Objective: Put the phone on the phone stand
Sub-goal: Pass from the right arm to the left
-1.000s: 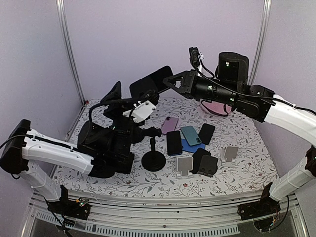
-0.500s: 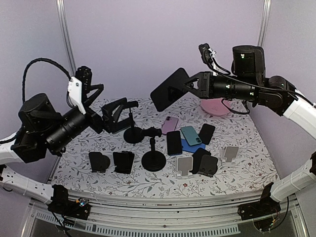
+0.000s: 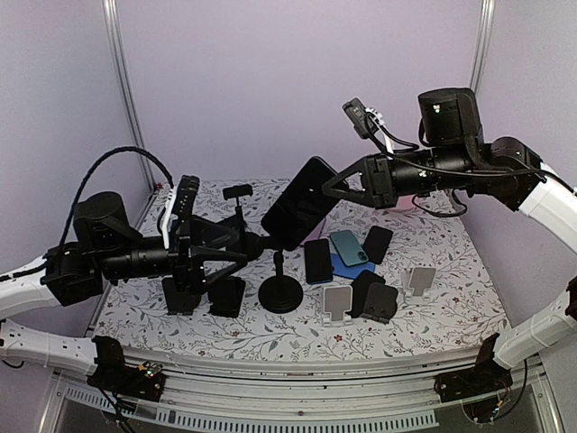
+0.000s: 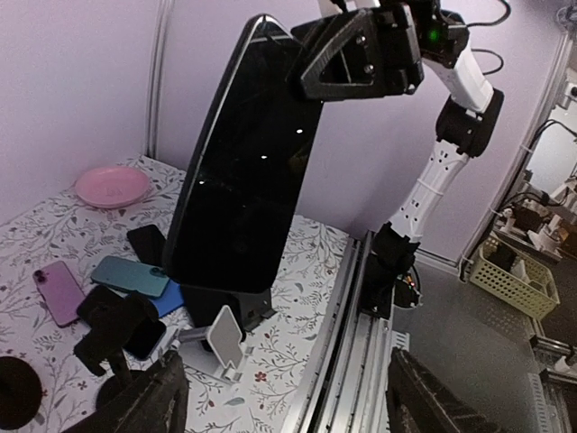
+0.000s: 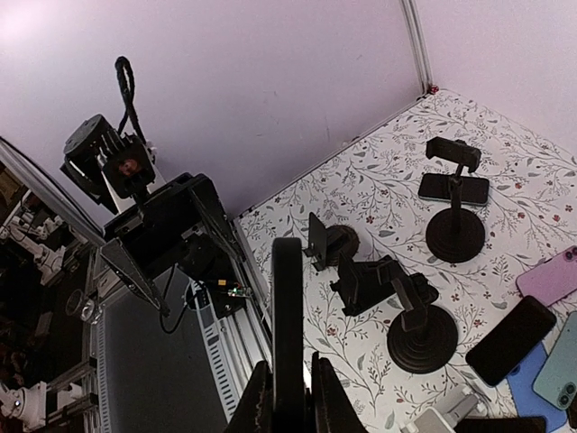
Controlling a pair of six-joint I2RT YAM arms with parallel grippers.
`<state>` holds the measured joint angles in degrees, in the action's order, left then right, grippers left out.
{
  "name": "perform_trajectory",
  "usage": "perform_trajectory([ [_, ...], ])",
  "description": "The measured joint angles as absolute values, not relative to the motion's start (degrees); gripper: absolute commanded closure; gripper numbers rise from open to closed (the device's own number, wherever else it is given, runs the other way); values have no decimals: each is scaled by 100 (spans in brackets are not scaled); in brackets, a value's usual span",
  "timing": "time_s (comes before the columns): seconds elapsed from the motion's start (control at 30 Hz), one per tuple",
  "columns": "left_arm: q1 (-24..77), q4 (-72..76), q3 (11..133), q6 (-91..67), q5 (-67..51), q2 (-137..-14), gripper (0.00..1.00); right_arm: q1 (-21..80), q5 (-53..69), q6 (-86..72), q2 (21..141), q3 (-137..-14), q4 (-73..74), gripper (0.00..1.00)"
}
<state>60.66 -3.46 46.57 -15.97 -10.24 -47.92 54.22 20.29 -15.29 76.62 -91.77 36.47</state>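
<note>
My right gripper point(image 3: 335, 190) is shut on the top end of a large black phone point(image 3: 297, 204), holding it tilted in the air above the table's middle. In the right wrist view the phone point(image 5: 288, 311) shows edge-on between the fingers of that gripper point(image 5: 290, 397). A black phone stand on a round base point(image 3: 280, 293) stands just below the phone, and a taller one point(image 3: 239, 242) is behind it. My left gripper point(image 3: 240, 246) is open and holds nothing, high at the left and pointing right at the phone point(image 4: 239, 171); only its fingertips point(image 4: 149, 406) show in the left wrist view.
Small black stands point(image 3: 181, 294) point(image 3: 226, 296) sit under my left gripper. White stands point(image 3: 337, 303) point(image 3: 419, 278) and a black one point(image 3: 380, 303) are near the front right. A teal phone point(image 3: 349, 246) and black phones point(image 3: 317, 261) point(image 3: 377, 244) lie flat mid-table. A pink dish point(image 4: 112, 186) sits at the back.
The right arm has brought the phone down and left, over the round-base stand. The left arm has swung down from the upper left to high above the stands, jaws slightly narrower.
</note>
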Motion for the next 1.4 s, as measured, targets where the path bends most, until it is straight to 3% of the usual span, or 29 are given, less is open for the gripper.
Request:
perform_trajectory([
  [0.5, 6062, -257, 4582, -1769, -2261, -5135, 39, 6060, 2582, -862, 7743, -8912, 4003, 98],
  [1.03, 6473, -491, 4895, -1452, -2539, -5955, 74, 6108, 2930, -550, 7743, -8851, 4239, 98],
  [1.4, 6514, -416, 4895, -1393, -2665, -6062, 85, 6112, 3109, -499, 7734, -8785, 4211, 97],
])
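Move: The phone hangs from the right fingers; its middle lies about 11 cm to the left hand's right, 6 cm ahead and slightly higher. From the right hand, the left gripper is some 16 cm to the left, 7 cm back and 7 cm lower, the phone's middle about 5 cm left and 4 cm lower. On the table, the round-based black stand lies about 10 cm ahead of the left hand and 6 cm right, the white stand about 9 cm ahead and 22 cm right. Back and down comes the right hand, about 8 cm back and 5 cm lower, keeping its pinch on the phone and turning some 20 degrees counter-clockwise. The left hand shifts roughly 5 cm each back, right and down, turning about 20 degrees clockwise to meet the phone's free lower end, and its wide-open fingers close nearly shut around that edge. ##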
